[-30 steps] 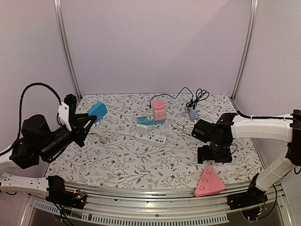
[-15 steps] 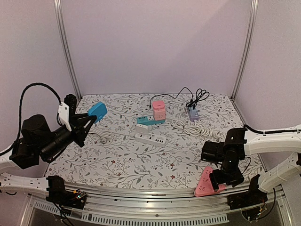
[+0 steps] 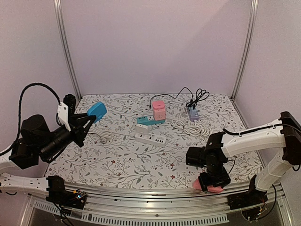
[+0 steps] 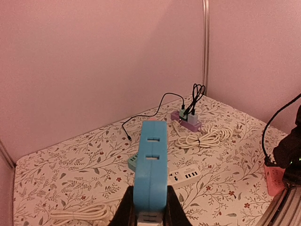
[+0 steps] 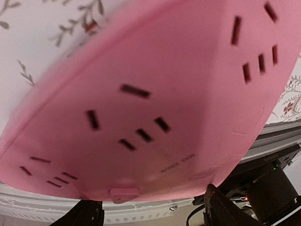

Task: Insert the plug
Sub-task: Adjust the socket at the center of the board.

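My left gripper [image 3: 89,118] hangs raised over the table's left side, shut on a blue socket block [image 3: 97,111]. In the left wrist view the blue socket block [image 4: 151,165] stands on edge between the fingers [image 4: 175,207], two slots showing. At the front right edge, my right gripper [image 3: 211,181] is down over the pink triangular socket [image 3: 197,184]. The pink triangular socket [image 5: 155,94] fills the right wrist view, and the fingers [image 5: 223,212] stand wide on either side of its near edge, open. A white coiled cable [image 4: 202,139] lies at the back right, with what looks like its plug [image 4: 239,126].
Mid-table lie a white power strip [image 3: 150,138], a teal strip [image 3: 149,120] and a pink cube socket [image 3: 158,109]. A purple adapter [image 3: 192,112] with black cable sits behind. Another white cable [image 3: 101,134] lies at the left. The metal front rail [image 3: 150,195] runs below.
My right arm has swung from the table's mid right down to the front edge onto the pink socket, its jaws narrowing. The left arm and blue block have not moved.
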You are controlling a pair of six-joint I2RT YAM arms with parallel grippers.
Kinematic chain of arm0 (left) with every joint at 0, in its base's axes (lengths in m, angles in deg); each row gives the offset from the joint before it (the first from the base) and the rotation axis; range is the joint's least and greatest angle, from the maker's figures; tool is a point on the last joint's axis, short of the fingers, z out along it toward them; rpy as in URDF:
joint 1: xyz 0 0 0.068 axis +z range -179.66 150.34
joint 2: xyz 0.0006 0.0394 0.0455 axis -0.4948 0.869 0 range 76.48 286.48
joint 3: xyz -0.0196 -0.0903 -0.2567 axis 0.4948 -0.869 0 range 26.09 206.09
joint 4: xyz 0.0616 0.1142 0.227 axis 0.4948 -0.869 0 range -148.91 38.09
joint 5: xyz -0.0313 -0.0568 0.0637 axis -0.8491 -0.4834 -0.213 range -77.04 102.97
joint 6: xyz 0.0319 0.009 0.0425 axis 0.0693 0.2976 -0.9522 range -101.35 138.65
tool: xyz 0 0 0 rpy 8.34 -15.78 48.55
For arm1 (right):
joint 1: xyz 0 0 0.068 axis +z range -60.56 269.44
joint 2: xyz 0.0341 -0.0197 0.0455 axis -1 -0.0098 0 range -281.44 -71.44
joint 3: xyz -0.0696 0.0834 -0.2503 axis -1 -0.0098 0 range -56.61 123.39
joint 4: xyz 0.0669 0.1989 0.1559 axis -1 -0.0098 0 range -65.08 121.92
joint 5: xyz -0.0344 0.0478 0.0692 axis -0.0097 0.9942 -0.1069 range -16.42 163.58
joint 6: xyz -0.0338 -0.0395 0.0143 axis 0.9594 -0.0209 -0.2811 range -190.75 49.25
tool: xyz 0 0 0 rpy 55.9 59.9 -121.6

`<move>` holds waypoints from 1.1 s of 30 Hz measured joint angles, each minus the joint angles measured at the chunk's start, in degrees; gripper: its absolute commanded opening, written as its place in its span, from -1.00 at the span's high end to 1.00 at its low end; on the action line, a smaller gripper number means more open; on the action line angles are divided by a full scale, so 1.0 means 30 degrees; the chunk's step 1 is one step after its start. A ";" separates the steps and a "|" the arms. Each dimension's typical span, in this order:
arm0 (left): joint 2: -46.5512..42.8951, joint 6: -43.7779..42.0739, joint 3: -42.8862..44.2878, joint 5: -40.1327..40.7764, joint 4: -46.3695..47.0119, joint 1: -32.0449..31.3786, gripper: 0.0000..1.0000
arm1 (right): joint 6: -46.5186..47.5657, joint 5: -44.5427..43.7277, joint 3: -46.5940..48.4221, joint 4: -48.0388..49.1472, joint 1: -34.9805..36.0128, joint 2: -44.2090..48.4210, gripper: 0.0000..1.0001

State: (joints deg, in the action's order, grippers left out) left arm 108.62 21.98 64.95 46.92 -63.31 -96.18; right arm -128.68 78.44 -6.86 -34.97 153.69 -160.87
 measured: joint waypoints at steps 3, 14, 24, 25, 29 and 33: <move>0.0000 -0.0044 0.0000 0.0044 -0.0015 -0.0007 1.00 | 0.0189 -0.1282 0.1749 0.0306 0.0007 -0.1195 -0.43; -0.0007 -0.0117 0.0007 0.0430 -0.0044 -0.0044 1.00 | 0.1960 -0.4226 0.5486 0.1290 -0.0044 -0.4226 -0.54; 0.0007 -0.0255 0.0029 0.0510 -0.0058 -0.0117 1.00 | 0.1814 -0.4823 0.4182 0.0131 -0.1071 -0.0255 -0.98; 0.0007 -0.0262 0.0029 0.0510 -0.0058 -0.0117 1.00 | 0.1763 -0.4838 0.3971 -0.0036 -0.1297 0.0102 -0.97; 0.0000 -0.0328 0.0029 0.0517 -0.0058 -0.0175 1.00 | 0.1311 -0.4736 0.1734 -0.0335 -0.2229 0.1501 -0.97; 0.0007 -0.0430 0.0029 0.0525 -0.0051 -0.0226 1.00 | 0.0823 -0.3745 -0.0648 0.0342 -0.3038 0.2980 -0.98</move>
State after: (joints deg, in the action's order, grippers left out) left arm 108.64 20.69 65.03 48.49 -63.47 -96.85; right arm -126.21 67.21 -8.80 -33.95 144.58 -151.93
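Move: The pink triangular socket lies low just in front of the right fingers, its middle about 4 cm ahead, neither left nor right, and 1 cm below them. The white power strip is some 25 cm ahead and 20 cm left; the coiled white cable is roughly 32 cm ahead and 2 cm left, both about 2 cm lower. From the left hand, still holding the blue block, the pink socket is some 33 cm right, 5 cm back and 30 cm below. The pink socket's rear edge is met by the half-closed right fingers, which sweep low forward and left, about 8 cm and 7 cm, to push the socket along. Then they open wide, lift some 4 cm, swing back right about 10 cm and dip again, slightly backwards, ending spread around the socket's rear corner. ##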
